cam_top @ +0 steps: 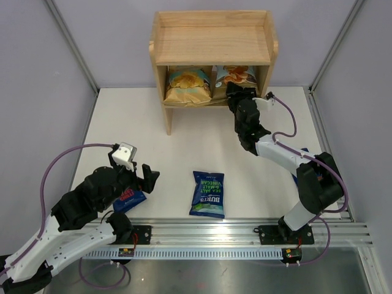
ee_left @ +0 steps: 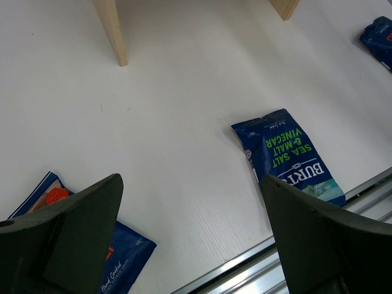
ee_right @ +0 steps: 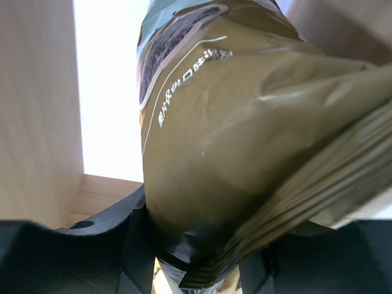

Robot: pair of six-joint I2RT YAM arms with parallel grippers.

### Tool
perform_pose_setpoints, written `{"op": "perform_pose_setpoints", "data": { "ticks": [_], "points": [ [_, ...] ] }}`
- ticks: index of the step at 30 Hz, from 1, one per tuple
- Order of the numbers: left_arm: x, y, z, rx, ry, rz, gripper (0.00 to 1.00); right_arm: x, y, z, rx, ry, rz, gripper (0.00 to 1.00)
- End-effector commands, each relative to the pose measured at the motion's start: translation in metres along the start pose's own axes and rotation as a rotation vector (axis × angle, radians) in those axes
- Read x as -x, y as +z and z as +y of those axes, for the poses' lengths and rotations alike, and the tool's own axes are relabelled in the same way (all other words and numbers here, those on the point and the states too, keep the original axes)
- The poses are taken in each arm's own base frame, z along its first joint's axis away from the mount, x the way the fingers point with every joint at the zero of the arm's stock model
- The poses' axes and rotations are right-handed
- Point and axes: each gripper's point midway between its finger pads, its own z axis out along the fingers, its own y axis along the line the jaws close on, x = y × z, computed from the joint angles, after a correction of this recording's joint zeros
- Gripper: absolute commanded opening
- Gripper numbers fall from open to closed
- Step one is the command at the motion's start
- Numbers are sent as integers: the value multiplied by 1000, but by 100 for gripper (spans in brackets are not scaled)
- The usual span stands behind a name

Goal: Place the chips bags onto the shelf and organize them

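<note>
The wooden shelf [cam_top: 211, 43] stands at the back centre. On its lower tier the yellow Chips bag [cam_top: 188, 86] stands at the left and the Cassava Chips bag [cam_top: 237, 75] at the right. My right gripper [cam_top: 237, 93] is at the shelf front, shut on the Cassava bag's lower edge [ee_right: 245, 141]. The green-lettered Burts bag [cam_top: 207, 193] lies flat at front centre and also shows in the left wrist view [ee_left: 288, 156]. My left gripper [cam_top: 146, 176] is open and empty, just right of a red-lettered Burts bag [cam_top: 130, 199], which also shows in the left wrist view [ee_left: 119, 257].
Another dark-blue bag [ee_left: 380, 37] lies at the right, mostly hidden under the right arm in the top view [cam_top: 297, 177]. The shelf's front legs [ee_left: 111, 30] stand on the white table. A metal rail [cam_top: 245, 233] runs along the near edge.
</note>
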Motion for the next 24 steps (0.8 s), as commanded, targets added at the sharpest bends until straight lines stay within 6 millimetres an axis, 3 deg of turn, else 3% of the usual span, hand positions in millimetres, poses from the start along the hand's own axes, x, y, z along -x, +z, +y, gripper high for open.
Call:
{"op": "perform_pose_setpoints", "data": {
  "ticks": [1,5,14,16,24],
  "points": [
    [12,-1,-7,-41,-2,-53,99,12,5,9,-26,-2,-61,26],
    [11,-1,-7,-41,-1,-50,99,5,5,2,-53,-51,-29,44],
    [12,-1,-7,-41,1,-50,99,2,-8,-7,-125,-114,73,66],
    [12,-1,-8,-43,0,-51,99,3,-13,-10,-146,-126,96,75],
    [11,1,-8,-44,3,-43,99,17,-29,-17,-178,-139,126,81]
  ]
}}
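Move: The right hand still grips the gold bottom edge of the cassava chips bag at the shelf's mouth; the middle of the lower board's right half lies about 6 cm ahead of it, 1 cm right and 6 cm below. The yellow chips bag stands some 16 cm left and 6 cm ahead, about level; the shelf's right side panel is some 10 cm right and 6 cm ahead. From the idle left hand, that right half is about 37 cm ahead and 30 cm right, at about its height. The right hand lowers the cassava bag's bottom end about 4 cm towards the right half of the lower board, the fingers tipping down some 15 degrees with a slight roll that drops the hand's left side. From partway down the fingers open well beyond their grip and let go of the bag, then the hand eases back about 2 cm towards the robot and out of the shelf, still close around the bag's bottom edge. ##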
